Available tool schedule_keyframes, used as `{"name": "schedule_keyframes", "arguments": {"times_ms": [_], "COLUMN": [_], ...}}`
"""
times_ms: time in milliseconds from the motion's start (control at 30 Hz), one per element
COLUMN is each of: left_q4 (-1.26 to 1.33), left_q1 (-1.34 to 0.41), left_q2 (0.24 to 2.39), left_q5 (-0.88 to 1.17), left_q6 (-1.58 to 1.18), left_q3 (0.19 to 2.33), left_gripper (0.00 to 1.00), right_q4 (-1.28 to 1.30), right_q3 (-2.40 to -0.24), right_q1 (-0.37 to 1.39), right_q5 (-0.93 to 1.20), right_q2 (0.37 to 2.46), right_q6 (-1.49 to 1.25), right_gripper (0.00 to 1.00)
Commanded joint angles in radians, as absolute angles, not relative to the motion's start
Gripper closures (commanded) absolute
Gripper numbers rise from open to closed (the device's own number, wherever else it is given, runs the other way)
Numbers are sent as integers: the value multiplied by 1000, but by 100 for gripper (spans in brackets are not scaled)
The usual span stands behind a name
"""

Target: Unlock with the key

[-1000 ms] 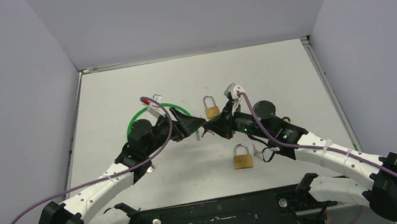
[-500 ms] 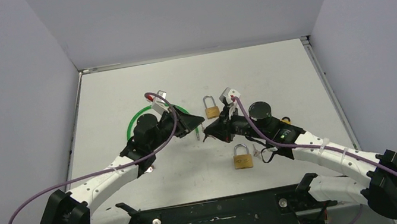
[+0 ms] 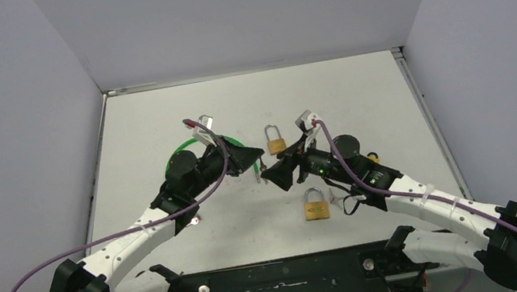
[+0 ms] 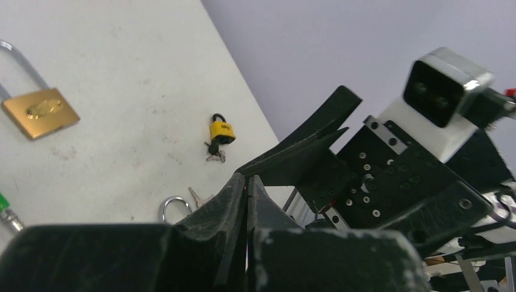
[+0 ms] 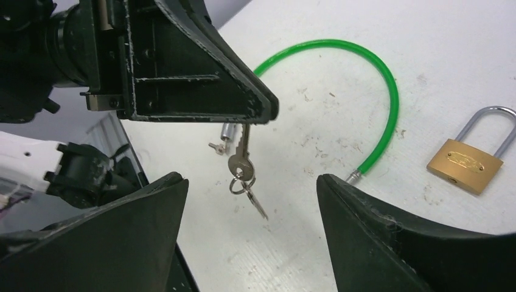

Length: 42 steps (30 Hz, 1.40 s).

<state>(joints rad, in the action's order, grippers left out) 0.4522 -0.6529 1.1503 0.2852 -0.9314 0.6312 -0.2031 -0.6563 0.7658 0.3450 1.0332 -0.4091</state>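
Observation:
My left gripper (image 3: 261, 163) is shut on the blade of a silver key (image 5: 239, 163), held off the table. A ring and a second key (image 5: 257, 203) hang from it. In the left wrist view the left gripper (image 4: 246, 177) has its jaws pressed together, and the key is hidden there. My right gripper (image 5: 251, 179) stands open with a finger on either side of the hanging key, touching nothing. A brass padlock (image 3: 275, 143) lies just beyond both grippers. Another brass padlock (image 3: 316, 209) lies nearer the bases.
A green cable loop (image 5: 329, 42) with metal ends lies under the left wrist. A small yellow padlock (image 4: 222, 130) with its own keys lies to the right, beside the right forearm. Grey walls enclose the white table (image 3: 156, 115) on three sides.
The left gripper has shut on the key and the right gripper has opened and let go of it. Both wrists shifted slightly, staying tip to tip.

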Motion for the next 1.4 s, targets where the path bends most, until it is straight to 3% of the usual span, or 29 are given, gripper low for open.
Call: {"name": "schedule_keyframes", "arguments": {"times_ms": [0,200,400,867,1267,1367], "left_q4": [615,676,760,880,889,889], "left_q1": [-656,-657,-664,-692,-692,-693], "left_q2": [1071,1061,1072,1094,1098,1100], "left_q5": [308,360,389,363,332,326], "left_q6": [-853,-921,-1057,-1195,-1221,-1224], "left_q3": [622,620,615,601,586,584], "left_gripper": [100,100,100,100,100,100], "right_q4": [-407,-621,-887,-854,-904,-926], "right_q3": [-602,-526,-436,-466,-476,-473], "right_q1": [754,753,755,756,757,756], "right_q5": [323,378,432,355,427,440], "right_q2": [956,938,924,929,974,979], "right_q6": [-558,-685,-801,-851,-877,-884], "right_gripper": [21,28,44,72,70,75]}}
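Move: The key hangs from the left hand's shut fingertips, its bow about 3 cm below that hand and perhaps 1 cm back. From the open right hand it is about 2 cm to the left, level fore and aft and some 1 cm lower. About 20 cm below the right hand lie the small brass padlock, 18 cm ahead and 2 cm right; the green cable's free end, 10 cm ahead and 4 cm left; and the large brass padlock, 10 cm right, straight abeam. The key, still pinched in the left fingertips, is carried up about 9 cm and some 4 cm back, with those fingers tilting upward about 20 degrees. The right hand follows it up some 6 cm and slightly back, rolling its fingertips up about 30 degrees and narrowing from wide open to roughly a quarter around the key's bow, without pinching it. ##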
